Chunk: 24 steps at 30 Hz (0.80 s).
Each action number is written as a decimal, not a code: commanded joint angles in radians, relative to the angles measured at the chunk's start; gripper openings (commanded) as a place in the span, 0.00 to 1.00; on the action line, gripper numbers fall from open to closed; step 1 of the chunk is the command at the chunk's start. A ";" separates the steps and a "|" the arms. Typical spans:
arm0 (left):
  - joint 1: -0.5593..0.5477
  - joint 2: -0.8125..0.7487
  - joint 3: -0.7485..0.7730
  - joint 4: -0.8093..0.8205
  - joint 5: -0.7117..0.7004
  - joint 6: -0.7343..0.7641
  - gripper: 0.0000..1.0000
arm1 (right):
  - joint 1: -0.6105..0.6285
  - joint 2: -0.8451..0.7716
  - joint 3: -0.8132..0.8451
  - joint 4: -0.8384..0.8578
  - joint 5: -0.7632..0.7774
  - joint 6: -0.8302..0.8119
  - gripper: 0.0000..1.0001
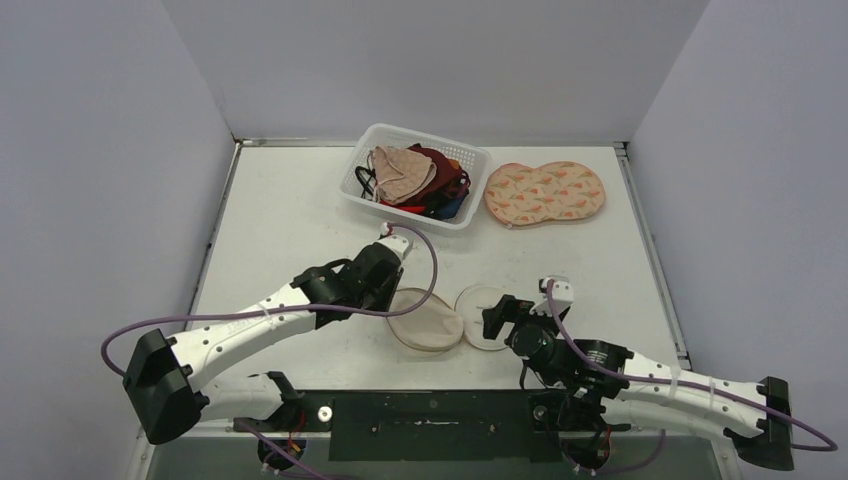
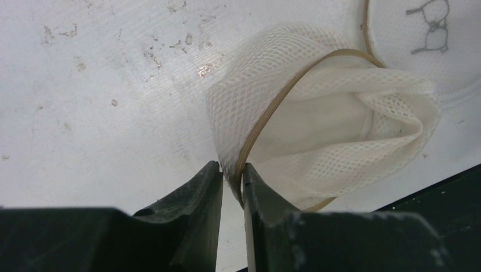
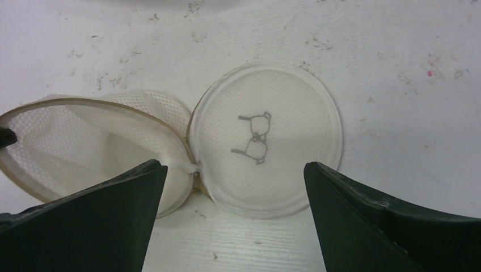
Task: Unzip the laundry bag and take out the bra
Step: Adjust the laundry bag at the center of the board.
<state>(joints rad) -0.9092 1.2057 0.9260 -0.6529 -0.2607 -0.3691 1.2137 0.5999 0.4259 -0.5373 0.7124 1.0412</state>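
Observation:
The white mesh laundry bag (image 1: 425,322) lies unzipped at the near middle of the table, its round lid (image 1: 482,312) folded out flat to the right. The lid (image 3: 266,147) bears a small bra drawing, and the mesh half (image 2: 329,130) gapes with nothing showing inside. My left gripper (image 2: 232,175) is shut on the tan-edged rim (image 2: 266,113) of the mesh half, at its left side in the top view. My right gripper (image 3: 233,165) hovers open above the lid's right half. A peach patterned bra (image 1: 545,192) lies flat at the back right.
A white basket (image 1: 400,212) with several coloured bras stands at the back middle, beside the peach one. A black strip (image 1: 430,420) runs along the near edge between the arm bases. Grey walls close in the table on three sides.

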 commanded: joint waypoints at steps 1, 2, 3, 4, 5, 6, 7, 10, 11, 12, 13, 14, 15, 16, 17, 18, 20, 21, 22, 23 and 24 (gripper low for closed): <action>-0.002 -0.006 -0.025 0.089 0.003 -0.047 0.11 | -0.003 0.055 0.020 -0.064 0.112 0.120 0.97; -0.003 -0.012 -0.037 0.101 -0.001 -0.070 0.05 | -0.011 0.063 0.020 -0.067 0.116 0.129 0.97; -0.002 -0.020 -0.052 0.108 -0.011 -0.083 0.00 | -0.018 0.070 0.020 -0.070 0.122 0.137 0.97; -0.002 -0.034 -0.068 0.117 -0.028 -0.116 0.00 | -0.029 0.076 0.017 -0.073 0.129 0.144 0.97; -0.003 -0.049 -0.086 0.124 -0.042 -0.142 0.00 | -0.042 0.081 0.013 -0.071 0.131 0.149 0.98; -0.002 -0.066 -0.104 0.134 -0.054 -0.165 0.00 | -0.058 0.089 0.011 -0.062 0.123 0.148 0.98; -0.002 -0.092 -0.122 0.141 -0.066 -0.185 0.00 | -0.078 0.100 0.006 -0.050 0.110 0.143 0.98; -0.003 -0.146 -0.172 0.155 -0.099 -0.241 0.00 | -0.164 0.125 -0.019 -0.008 0.045 0.138 0.97; -0.004 -0.162 -0.182 0.157 -0.106 -0.256 0.00 | -0.197 0.128 -0.035 0.014 0.018 0.133 0.96; -0.004 -0.178 -0.193 0.161 -0.108 -0.266 0.00 | -0.232 0.130 -0.053 0.044 -0.019 0.122 0.94; -0.005 -0.195 -0.204 0.165 -0.110 -0.276 0.00 | -0.279 0.131 -0.080 0.085 -0.075 0.110 0.92; -0.004 -0.210 -0.216 0.170 -0.110 -0.287 0.00 | -0.312 0.136 -0.099 0.116 -0.114 0.100 0.89; -0.004 -0.225 -0.228 0.175 -0.111 -0.295 0.00 | -0.343 0.143 -0.117 0.144 -0.148 0.092 0.87; -0.006 -0.239 -0.242 0.182 -0.109 -0.302 0.00 | -0.371 0.155 -0.132 0.171 -0.183 0.081 0.84; -0.006 -0.249 -0.255 0.190 -0.106 -0.308 0.00 | -0.395 0.166 -0.144 0.197 -0.210 0.072 0.81; -0.006 -0.259 -0.268 0.196 -0.105 -0.315 0.00 | -0.409 0.177 -0.151 0.219 -0.230 0.064 0.78; -0.005 -0.269 -0.287 0.210 -0.096 -0.319 0.00 | -0.417 0.196 -0.159 0.256 -0.241 0.050 0.73; -0.006 -0.269 -0.295 0.211 -0.093 -0.320 0.00 | -0.417 0.206 -0.161 0.274 -0.244 0.040 0.72; -0.006 -0.268 -0.299 0.212 -0.090 -0.320 0.00 | -0.418 0.213 -0.159 0.290 -0.247 0.031 0.72; -0.007 -0.266 -0.302 0.215 -0.088 -0.321 0.00 | -0.417 0.231 -0.156 0.300 -0.249 0.023 0.72; -0.007 -0.264 -0.306 0.220 -0.085 -0.322 0.00 | -0.417 0.248 -0.150 0.309 -0.250 0.015 0.72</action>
<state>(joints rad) -0.9096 0.9493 0.6270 -0.4999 -0.3439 -0.6678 0.8036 0.8112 0.2626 -0.3561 0.4988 1.1019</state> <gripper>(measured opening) 0.015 0.719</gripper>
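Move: The left hand's fingers already straddle the brown rim of the open laundry bag on its left side, right at the hand point. The bag's middle is about 8 cm to this hand's right, 4 cm back and 9 cm down, its round lid some 20 cm right and 4 cm back, and the white basket roughly 30 cm ahead and 5 cm right. From the right hand, the lid's middle lies about 4 cm left, 1 cm ahead and 10 cm below; the bag's middle is 16 cm left and 1 cm ahead. The left fingers shut and pinch the rim of the laundry bag, then the hand draws the rim about 3 cm left and as much down, a little back, turning some 15 degrees counter-clockwise as its left side dips. Meanwhile the wide-open right hand swings right and a little forward from over the lid towards the bare board by the lid's right edge, then sinks steeply, about 9 cm in all, turning clockwise, tipping its fingers further down and closing them partway, with no grip on the lid to be seen. ##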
